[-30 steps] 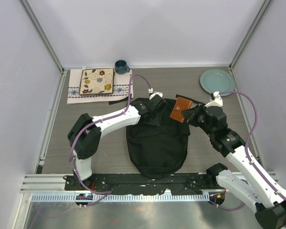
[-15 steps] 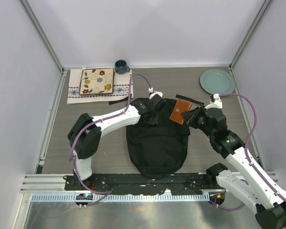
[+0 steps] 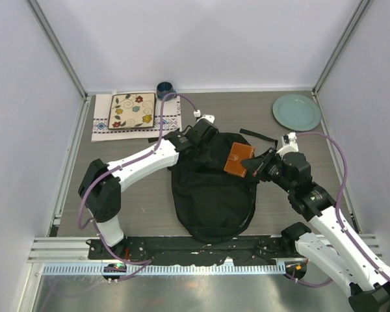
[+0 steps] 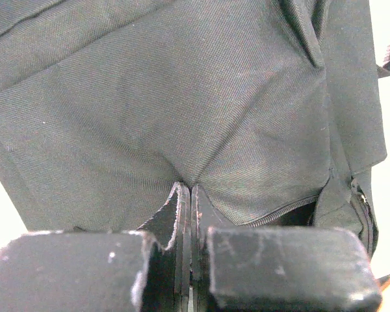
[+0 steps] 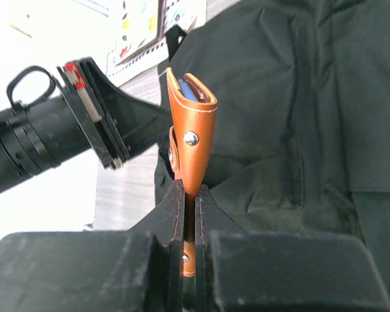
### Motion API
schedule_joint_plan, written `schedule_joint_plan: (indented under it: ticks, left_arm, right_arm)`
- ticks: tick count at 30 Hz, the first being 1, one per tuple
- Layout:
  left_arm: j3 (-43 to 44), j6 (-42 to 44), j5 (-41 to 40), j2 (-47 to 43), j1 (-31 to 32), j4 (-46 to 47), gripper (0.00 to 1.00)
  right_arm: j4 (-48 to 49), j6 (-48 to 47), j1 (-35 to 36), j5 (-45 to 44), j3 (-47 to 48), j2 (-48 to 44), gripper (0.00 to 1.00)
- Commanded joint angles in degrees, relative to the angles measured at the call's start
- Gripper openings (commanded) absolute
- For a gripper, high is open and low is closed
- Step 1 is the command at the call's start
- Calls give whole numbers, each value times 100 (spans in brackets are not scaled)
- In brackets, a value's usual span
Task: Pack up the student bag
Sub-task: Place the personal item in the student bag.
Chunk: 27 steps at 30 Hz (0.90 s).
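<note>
The student bag (image 3: pixel 211 195) is a large black fabric backpack lying flat mid-table, rounded end toward me. My left gripper (image 3: pixel 203 144) is at its far edge, shut on a pinch of the fabric. In the left wrist view the cloth (image 4: pixel 182 97) puckers into the shut tips of the left gripper (image 4: pixel 186 190), and a zipper (image 4: pixel 279 211) runs just to the right. My right gripper (image 3: pixel 252 166) is shut on a brown leather wallet (image 3: pixel 238 159) and holds it over the bag's far right part. The wallet (image 5: pixel 194 123) stands upright from the right gripper (image 5: pixel 190 195).
A teal plate (image 3: pixel 296 111) sits at the back right. At the back left, a patterned cloth (image 3: pixel 104 120) carries a flowered square tile (image 3: pixel 132 110), with a dark mug (image 3: pixel 165 89) behind it. A loose black strap (image 3: pixel 258 136) lies beyond the bag.
My left gripper has shut on the bag's far edge and pulled it up. The right gripper has carried the wallet leftward over the bag.
</note>
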State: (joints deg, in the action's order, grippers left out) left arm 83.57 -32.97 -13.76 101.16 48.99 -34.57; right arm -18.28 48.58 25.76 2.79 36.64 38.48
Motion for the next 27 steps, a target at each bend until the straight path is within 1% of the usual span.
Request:
schedule_joint_plan:
  ticks: [1,2,5,8,10,12,15,17,18,20,22,26,27]
  left_arm:
    - [204,-7,-4,-440,-214,196,0]
    - [195,-34,13,-448,-232,213,0]
    - [212,-130,171,-475,-320,310,0]
    - [326,-227,233,-449,-338,337,0]
    - [405,-306,260,-396,-329,275,0]
    - [467,-394,303,-370,-329,240,0]
    - [441,-517,330,-369,-338,292,0]
    - [423,-561,347,-378,-329,310,0]
    - [415,-587,356,-387,-329,328,0]
    - [406,-596,321,-387,-329,319,0]
    - [397,-605,277,-413,-338,284,0]
    - [292,-623,347,-510,-338,301,0]
    - [248,-623,391,-536,-338,371,0]
  right_arm:
    - [474,362,-9,977,-227,-139,0]
    - [579,467,-9,1344,-297,-156,0]
    - [1159,845,-9,2056,-605,-104,0]
    - [1703,1232,17,2497,-877,54,0]
    - [2196,1540,113,2569,-1053,256,0]
    - [2468,1620,306,2464,-1115,405,0]
    - [2811,1681,614,2367,-1055,870,0]
    - [2787,1611,894,2148,-940,1319,1]
    - [2743,1611,1131,1851,-888,1442,0]
    - [2917,1838,1343,1656,-983,1749,1]
    - [3312,2085,1432,1532,-1264,1847,0]
    - [3392,2270,1414,988,-1589,1733,0]
    - [3636,2314,1397,943,-1686,1751,0]
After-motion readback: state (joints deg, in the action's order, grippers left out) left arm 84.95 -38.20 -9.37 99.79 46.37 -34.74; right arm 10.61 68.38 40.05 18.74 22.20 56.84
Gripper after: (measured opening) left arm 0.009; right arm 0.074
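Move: The right hand already holds the wallet; the student bag's mouth lies some 15 cm to its left, about 3 cm back and 11 cm below. The left gripper, pinching the bag's upper flap, stands roughly 15 cm to the right hand's left, 3 cm farther out and 6 cm lower; the black strap lies about 14 cm ahead, 5 cm right and 16 cm down. From the left hand the mouth is about 4 cm back, 4 cm below, neither left nor right. Keeping the wallet pinched by its edge, the right hand sweeps about 11 cm left while sinking some 8 cm and drawing back about 6 cm, across the bag to its mouth beneath the left gripper, the wrist turning some 30 degrees so the fingers point more leftward and steeper down. The left hand keeps its closed grip on the flap and lifts it about 2 cm more, tilting slightly, to hold the mouth up for the wallet. ##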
